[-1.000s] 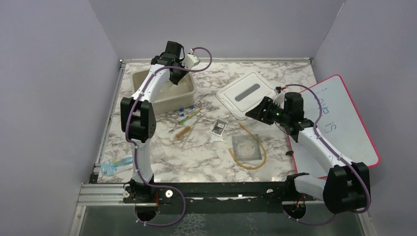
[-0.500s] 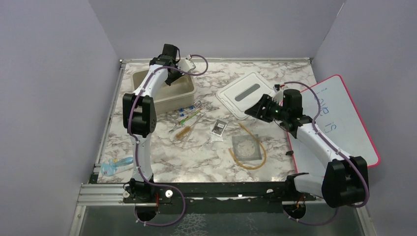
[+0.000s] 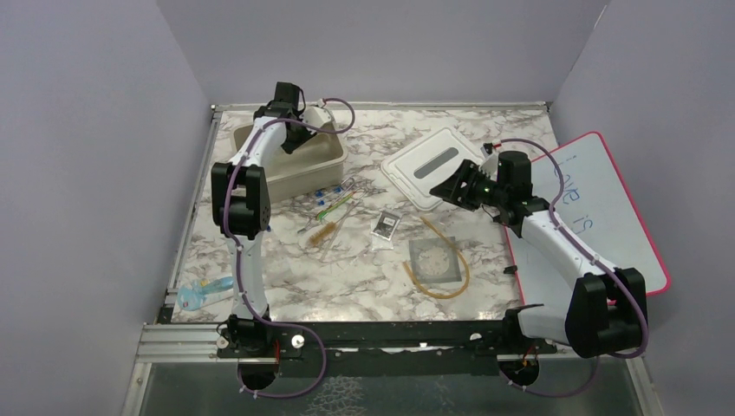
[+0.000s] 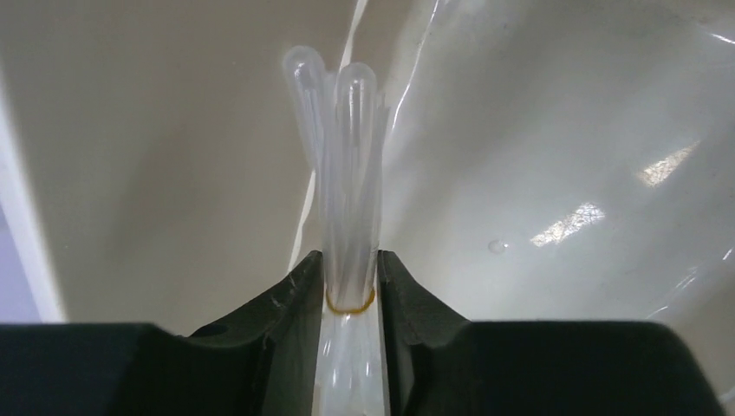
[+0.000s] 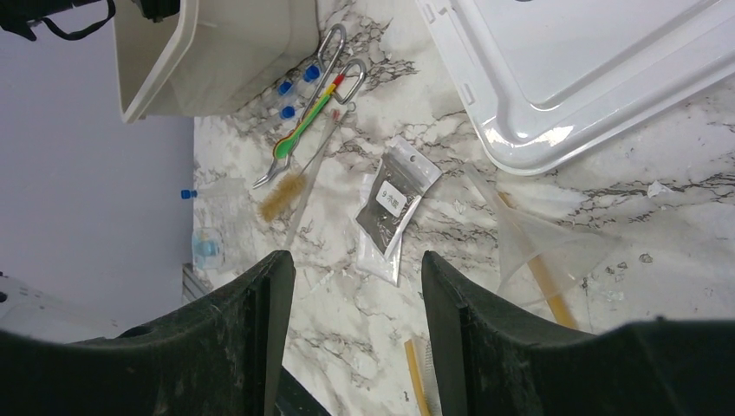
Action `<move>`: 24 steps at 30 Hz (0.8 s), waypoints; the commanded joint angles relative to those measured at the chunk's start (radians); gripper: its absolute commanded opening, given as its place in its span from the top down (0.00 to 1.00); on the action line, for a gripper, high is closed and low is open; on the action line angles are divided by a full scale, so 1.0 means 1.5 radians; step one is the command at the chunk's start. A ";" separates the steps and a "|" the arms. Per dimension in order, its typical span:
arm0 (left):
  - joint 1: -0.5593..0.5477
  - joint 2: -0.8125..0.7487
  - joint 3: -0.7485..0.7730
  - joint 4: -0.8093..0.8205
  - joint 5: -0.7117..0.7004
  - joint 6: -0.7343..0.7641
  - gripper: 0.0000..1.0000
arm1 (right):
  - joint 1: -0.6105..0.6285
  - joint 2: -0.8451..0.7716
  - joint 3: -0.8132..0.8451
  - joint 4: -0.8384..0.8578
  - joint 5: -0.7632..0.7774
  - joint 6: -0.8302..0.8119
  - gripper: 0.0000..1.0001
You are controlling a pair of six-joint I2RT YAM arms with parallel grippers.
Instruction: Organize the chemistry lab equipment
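My left gripper [image 4: 351,264] reaches down into the beige bin [image 3: 325,165], its jaws pressed on both sides of a bundle of clear tubes [image 4: 347,147] bound by a yellow band. From above, the left gripper [image 3: 290,139] is partly hidden by its wrist. Open and holding nothing, my right gripper [image 5: 357,260] hovers over the marble. Below it lie the black-and-white packet [image 5: 394,204], the green-handled tool [image 5: 299,130], the brown brush [image 5: 279,195], metal tongs [image 5: 334,52] and blue pieces [image 5: 295,82]. The amber tubing [image 3: 459,282] loops round the wire gauze [image 3: 432,260].
The white lid [image 3: 433,165] lies flat just beyond the right gripper [image 3: 451,192]. A red-bordered whiteboard [image 3: 607,225] covers the table's right side. A clear funnel [image 5: 537,247] lies over the tubing. A pale blue item [image 3: 198,295] sits at the near left corner.
The left arm has swung left and lowered the tube bundle into the bin. The right gripper has shifted a little toward the lid, still open.
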 commanded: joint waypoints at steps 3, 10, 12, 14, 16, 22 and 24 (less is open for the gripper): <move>0.008 0.001 0.015 0.019 0.032 -0.014 0.59 | 0.006 0.006 0.026 -0.003 0.002 0.007 0.40; 0.005 -0.053 0.001 0.017 0.061 -0.035 0.50 | 0.008 0.005 0.029 -0.018 0.012 -0.006 0.40; 0.003 -0.077 -0.007 0.018 0.065 -0.047 0.49 | 0.010 0.002 0.028 -0.021 0.016 -0.009 0.40; 0.000 -0.100 -0.002 0.018 0.056 -0.076 0.48 | 0.010 -0.001 0.025 -0.021 0.018 -0.009 0.40; 0.000 -0.125 0.001 0.019 0.048 -0.114 0.45 | 0.011 -0.005 0.022 -0.019 0.019 -0.007 0.40; -0.001 -0.200 -0.007 0.018 0.059 -0.249 0.43 | 0.012 -0.024 0.011 -0.022 0.036 -0.002 0.40; -0.003 -0.230 -0.022 0.020 0.090 -0.287 0.43 | 0.012 -0.025 0.011 -0.038 0.050 0.000 0.40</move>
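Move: My left hand is down inside the bin, with the clear pipette bundle still between the fingertips. The bin's middle is within a couple of centimetres of the hand, about 1 cm back, its floor some 4 cm below. Outside, the blue-capped vials lie about 10 cm back and 10 cm to the right, the brush about 22 cm back and 10 cm right, both some 6 cm lower. From my right hand the bin is about 20 cm ahead, 39 cm left and 8 cm lower. I let go of the pipette bundle: my left hand stays almost in place low in the bin while the fingers spread to a little over half open. Then I lift straight up by about 12 cm, away from the bin floor and drifting barely back, with the wrist tilting some 20 degrees so that the fingers point more forward and the hand's left side dips. ##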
